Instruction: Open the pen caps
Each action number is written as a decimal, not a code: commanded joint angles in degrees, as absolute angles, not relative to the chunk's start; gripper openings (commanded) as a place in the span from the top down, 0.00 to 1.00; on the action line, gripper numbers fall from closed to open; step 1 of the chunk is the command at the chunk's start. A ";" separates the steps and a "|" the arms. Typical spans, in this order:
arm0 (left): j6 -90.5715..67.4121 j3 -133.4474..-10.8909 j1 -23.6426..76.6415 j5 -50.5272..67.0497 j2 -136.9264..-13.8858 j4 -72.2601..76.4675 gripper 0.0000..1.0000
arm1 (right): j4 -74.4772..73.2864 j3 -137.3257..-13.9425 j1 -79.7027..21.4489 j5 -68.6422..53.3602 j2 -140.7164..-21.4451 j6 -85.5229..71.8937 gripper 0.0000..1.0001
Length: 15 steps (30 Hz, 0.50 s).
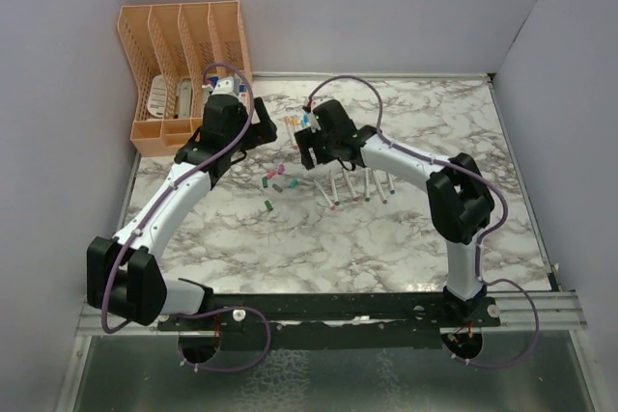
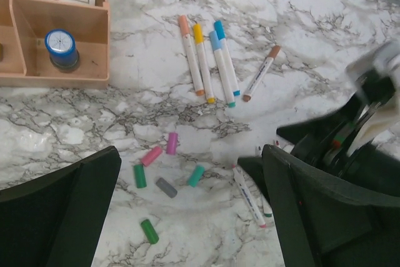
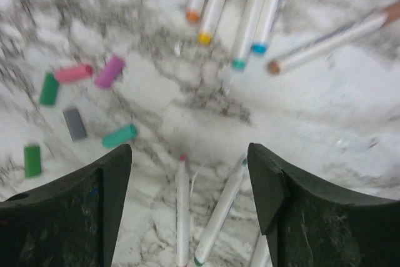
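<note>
Several loose pen caps lie in a cluster on the marble: pink (image 2: 151, 155), purple (image 2: 172, 143), two green (image 2: 140, 176), grey (image 2: 166, 187) and teal (image 2: 197, 176). They also show in the right wrist view (image 3: 109, 70) and the top view (image 1: 275, 180). Several capped pens (image 2: 206, 60) lie side by side beyond them, with a brown one (image 2: 262, 73) to their right. Uncapped white pens (image 3: 182, 211) lie under my right gripper (image 3: 187, 173), which is open and empty. My left gripper (image 2: 187, 217) is open and empty above the caps. The two grippers face each other (image 1: 263, 130) (image 1: 309, 150).
An orange desk organizer (image 1: 183, 74) stands at the back left; a blue round stamp (image 2: 61, 48) sits in one of its front compartments. More uncapped pens (image 1: 352, 185) lie in a row right of the caps. Grey walls enclose the table.
</note>
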<state>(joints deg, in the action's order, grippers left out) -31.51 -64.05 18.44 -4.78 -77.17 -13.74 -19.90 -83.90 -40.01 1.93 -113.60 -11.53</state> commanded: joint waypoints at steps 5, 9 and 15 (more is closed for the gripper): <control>-32.80 -59.99 18.02 -1.25 -70.98 -11.65 0.01 | -31.72 -108.46 -31.65 7.59 -124.97 -11.45 0.29; -32.71 -59.11 17.89 -1.24 -70.30 -10.99 0.01 | -38.52 -120.08 -29.21 7.38 -133.26 -12.76 0.30; -31.35 -59.18 17.45 -1.56 -71.03 -11.29 0.01 | -41.38 -128.25 -27.96 6.89 -139.19 -14.24 0.30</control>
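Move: The brown-capped pen I go for with my right hand lies some 15 cm ahead of it, 5 cm to its right and 5 cm lower. On that same low level, the blue pen is about 8 cm to the left of it, the yellow one 12 cm. The nearest uncapped pen lies 6 cm back and 5 cm right of my right hand. From my left hand, the brown-capped pen is roughly 18 cm ahead, 21 cm right and 20 cm below. I swing my open right hand outward, away from the laid-out uncapped pens and towards the brown-capped one, about 15 cm forward and 6 cm right. I arc up some 6 cm first, then dip about 5 cm as it slows over the pen, turning the wrist roughly 15 degrees clockwise. My left hand, fingers wide open, eases back a couple of centimetres. ##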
